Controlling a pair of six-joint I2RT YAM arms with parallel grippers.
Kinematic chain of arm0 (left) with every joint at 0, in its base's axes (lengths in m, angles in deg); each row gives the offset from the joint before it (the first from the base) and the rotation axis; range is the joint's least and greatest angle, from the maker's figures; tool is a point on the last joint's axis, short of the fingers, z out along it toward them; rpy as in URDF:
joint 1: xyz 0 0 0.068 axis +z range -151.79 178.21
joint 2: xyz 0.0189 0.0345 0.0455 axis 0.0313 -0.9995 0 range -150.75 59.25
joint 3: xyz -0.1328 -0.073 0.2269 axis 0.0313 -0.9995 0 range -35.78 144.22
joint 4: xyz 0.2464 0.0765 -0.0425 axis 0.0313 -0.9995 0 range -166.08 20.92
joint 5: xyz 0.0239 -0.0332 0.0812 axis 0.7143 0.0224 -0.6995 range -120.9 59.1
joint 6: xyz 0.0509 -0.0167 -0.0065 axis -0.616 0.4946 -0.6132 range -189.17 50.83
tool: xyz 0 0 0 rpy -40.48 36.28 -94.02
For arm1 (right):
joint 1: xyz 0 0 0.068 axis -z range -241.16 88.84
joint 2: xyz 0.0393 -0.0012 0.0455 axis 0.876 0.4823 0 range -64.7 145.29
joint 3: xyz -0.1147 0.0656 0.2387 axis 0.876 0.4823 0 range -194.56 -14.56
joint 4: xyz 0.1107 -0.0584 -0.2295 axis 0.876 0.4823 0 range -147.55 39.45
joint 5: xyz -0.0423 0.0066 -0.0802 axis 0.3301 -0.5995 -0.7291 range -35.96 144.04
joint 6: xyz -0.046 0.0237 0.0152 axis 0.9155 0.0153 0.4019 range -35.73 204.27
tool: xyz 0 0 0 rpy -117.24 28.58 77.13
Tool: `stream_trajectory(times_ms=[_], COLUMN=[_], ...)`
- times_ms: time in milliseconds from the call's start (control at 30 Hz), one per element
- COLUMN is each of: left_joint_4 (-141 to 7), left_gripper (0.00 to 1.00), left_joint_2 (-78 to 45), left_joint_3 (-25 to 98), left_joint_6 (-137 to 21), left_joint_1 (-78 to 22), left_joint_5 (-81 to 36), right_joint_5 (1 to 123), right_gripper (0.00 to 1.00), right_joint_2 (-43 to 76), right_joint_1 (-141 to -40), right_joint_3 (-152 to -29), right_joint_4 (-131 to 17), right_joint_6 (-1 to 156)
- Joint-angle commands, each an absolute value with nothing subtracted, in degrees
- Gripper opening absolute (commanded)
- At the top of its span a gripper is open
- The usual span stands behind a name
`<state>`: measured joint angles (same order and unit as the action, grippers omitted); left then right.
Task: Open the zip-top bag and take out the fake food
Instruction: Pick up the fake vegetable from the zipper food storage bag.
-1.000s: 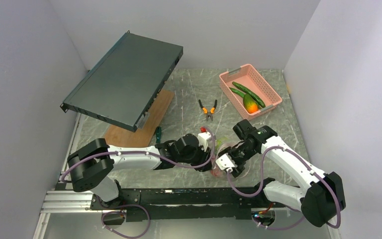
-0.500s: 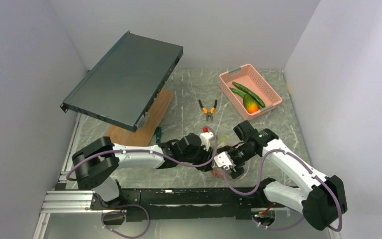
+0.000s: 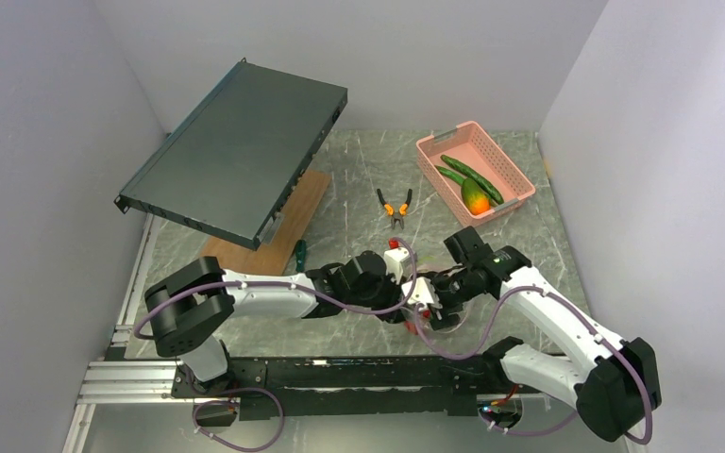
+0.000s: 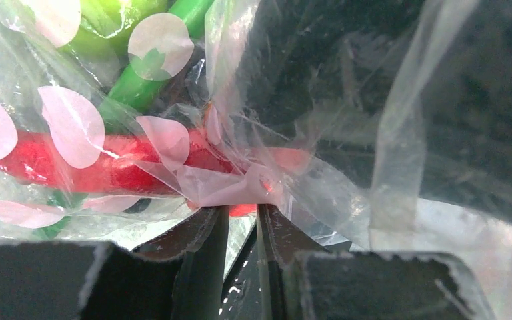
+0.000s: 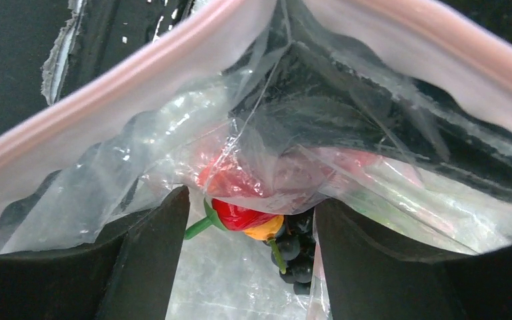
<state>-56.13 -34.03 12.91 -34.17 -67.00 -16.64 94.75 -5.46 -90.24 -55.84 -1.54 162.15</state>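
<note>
The zip-top bag [image 3: 450, 322] hangs crumpled between both grippers at the table's near middle. My left gripper [image 4: 242, 212] is shut on a bunched fold of its clear plastic [image 4: 347, 167]; red fake food [image 4: 53, 163] and green fake food [image 4: 133, 90] press against the film. My right gripper [image 5: 250, 208] stands open inside the bag's mouth, with the pink zip strip [image 5: 107, 113] arching over it. A small red piece [image 5: 240, 215] and a dark grape bunch [image 5: 297, 257] lie between its fingers, which are not closed on them. In the top view the left gripper [image 3: 397, 281] and right gripper [image 3: 427, 308] nearly meet.
A pink basket [image 3: 519, 184] at the back right holds green cucumbers [image 3: 472, 174] and a mango [image 3: 475, 197]. Orange-handled pliers [image 3: 396, 206] lie mid-table. A dark flat panel [image 3: 236, 151] leans over a wooden board [image 3: 288, 222] at the left, with a green-handled tool [image 3: 298, 253] beside it.
My right gripper has opened wider inside the bag's mouth. The left arm has edged slightly right, still holding the plastic.
</note>
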Motion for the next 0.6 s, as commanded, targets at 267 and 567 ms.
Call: stream_trajectory(times_ms=[267,567], left_joint_4=[-52.18,-54.18], left_gripper=[0.26,0.27], left_joint_2=[-32.25,-29.39], left_joint_3=[13.35,11.63], left_joint_6=[-33.82,-35.09], left_joint_1=[-67.27,-67.19], left_joint_5=[-15.81,-18.32], right_joint_5=[88.14,86.62], right_gripper=[0.48,0.39], right_joint_2=[-7.21,-6.95], right_joint_1=[-90.54,-90.49], right_joint_3=[-53.90,-53.30], right_joint_4=[-7.49,-9.65], right_joint_6=[156.76,153.80])
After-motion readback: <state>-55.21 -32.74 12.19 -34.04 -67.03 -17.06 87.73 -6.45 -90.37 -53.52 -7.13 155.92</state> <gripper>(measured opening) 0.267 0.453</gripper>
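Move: Just past the right fingertips, inside the opened bag, the red pepper lies about 3 cm to that hand's left, 1 cm back and 4 cm below. The orange pepper is right beside it, some 3 cm left, level and 5 cm down; the dark grapes are 2 cm ahead, 2 cm left and 5 cm down. From the left hand the red pepper is roughly 2 cm to the right, level fore and aft, and 3 cm lower. Closing from about three-quarters to just under half open, the right fingers work deeper under the bag's upper film, going some 2 cm forward, then also down and to the right by a little over 1 cm each, while the wrist turns about 5 degrees clockwise. The tips come round by the orange pepper, with a gap still between them. The left hand stays beside the film, its opening unchanged. ##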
